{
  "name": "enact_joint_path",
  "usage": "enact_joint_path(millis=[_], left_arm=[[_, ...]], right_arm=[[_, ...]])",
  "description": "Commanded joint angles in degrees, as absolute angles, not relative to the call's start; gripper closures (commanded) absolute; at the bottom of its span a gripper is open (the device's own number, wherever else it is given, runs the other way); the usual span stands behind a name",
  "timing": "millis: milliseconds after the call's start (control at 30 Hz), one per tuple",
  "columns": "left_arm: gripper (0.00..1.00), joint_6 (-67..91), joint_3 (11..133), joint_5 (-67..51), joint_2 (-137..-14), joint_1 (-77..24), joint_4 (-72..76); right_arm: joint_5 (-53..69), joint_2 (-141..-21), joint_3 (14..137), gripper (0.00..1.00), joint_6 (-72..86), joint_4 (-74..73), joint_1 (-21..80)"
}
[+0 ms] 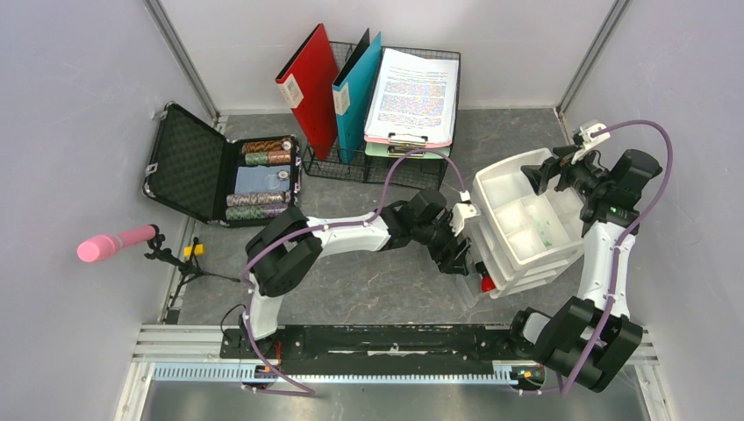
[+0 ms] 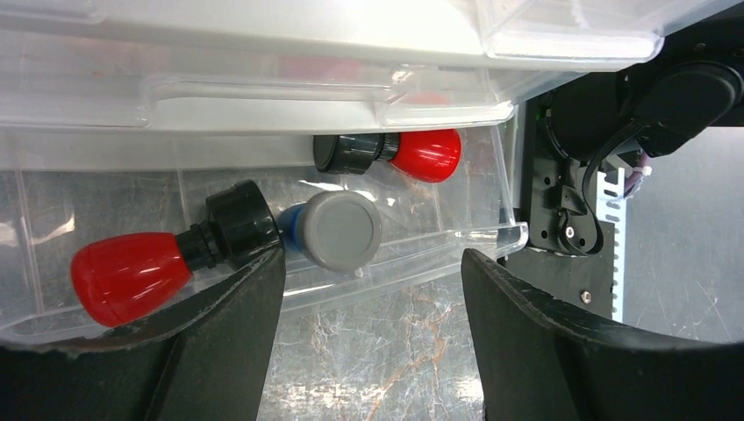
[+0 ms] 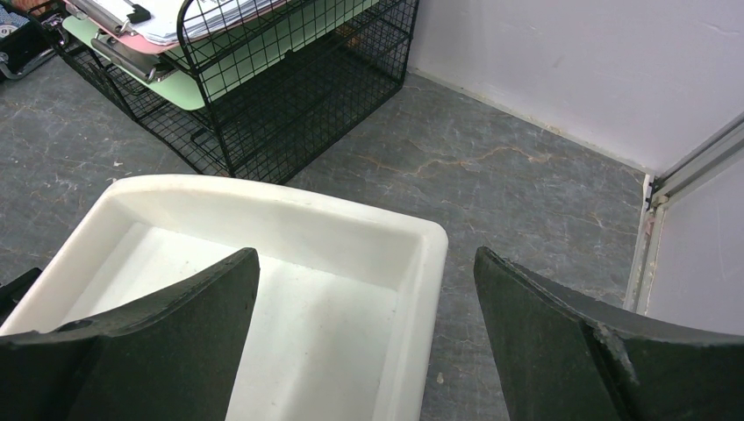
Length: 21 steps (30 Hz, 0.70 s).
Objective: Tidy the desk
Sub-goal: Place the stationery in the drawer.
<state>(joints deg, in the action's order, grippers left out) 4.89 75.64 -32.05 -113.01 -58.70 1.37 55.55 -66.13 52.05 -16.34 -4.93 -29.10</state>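
Note:
The desk (image 1: 377, 285) is a dark-grey stone-look tabletop. A white drawer unit (image 1: 526, 224) stands on its right half. The unit's bottom clear drawer (image 2: 421, 250) is pulled out. In it lie two red-capped black pieces (image 2: 132, 272) (image 2: 425, 153) and a grey-and-blue round piece (image 2: 338, 230). My left gripper (image 2: 373, 298) is open, with the drawer's front lip between its fingers (image 2: 224, 338) and nothing gripped. My right gripper (image 3: 367, 289) is open above the far corner of the unit's white top tray (image 3: 263, 197), one finger over the tray and one beyond its wall.
A black foam-lined case (image 1: 219, 171) with chips lies open at the left. At the back a wire rack (image 1: 386, 162) holds a red folder (image 1: 309, 88), a teal folder (image 1: 355, 92) and a clipboard (image 1: 412, 96). A pink microphone (image 1: 110, 246) stands at the left wall.

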Motion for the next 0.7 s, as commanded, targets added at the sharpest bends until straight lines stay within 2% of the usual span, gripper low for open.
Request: enact_joint_path(millis=[0,300,667], left_arm=[[0.21,6.58,77.96,-35.75,-113.95,-59.13,0.97],[0.23,5.38,78.88,-39.82,-113.90,-60.70,0.36],[0.24,0.66,80.99,-39.51,-113.99,-63.45,-5.06]], right_arm=[[52.38,-71.24,47.02,0.02,-16.44,-19.09,-29.62],[52.46,-71.60,47.11,0.02,-16.59,-19.40,-29.61],[52.48,-71.59,47.11,0.02,-16.61,-19.40,-29.62]])
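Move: The open bottom drawer's near front corner lies about 10 cm back and 4 cm right of the left hand, some 5 cm lower. Also about 5 cm below this hand are the blue-and-grey tube, 2 cm ahead and 4 cm right; the outer red-black bulb, 8 cm ahead and 4 cm right; and the inner red-black bulb, 2 cm back and 8 cm right. From the right hand, that corner is about 33 cm back, 11 cm left and 22 cm down. The left hand, open and empty, slides back about 5 cm towards the drawer's near front corner, turning some 10 degrees clockwise. ##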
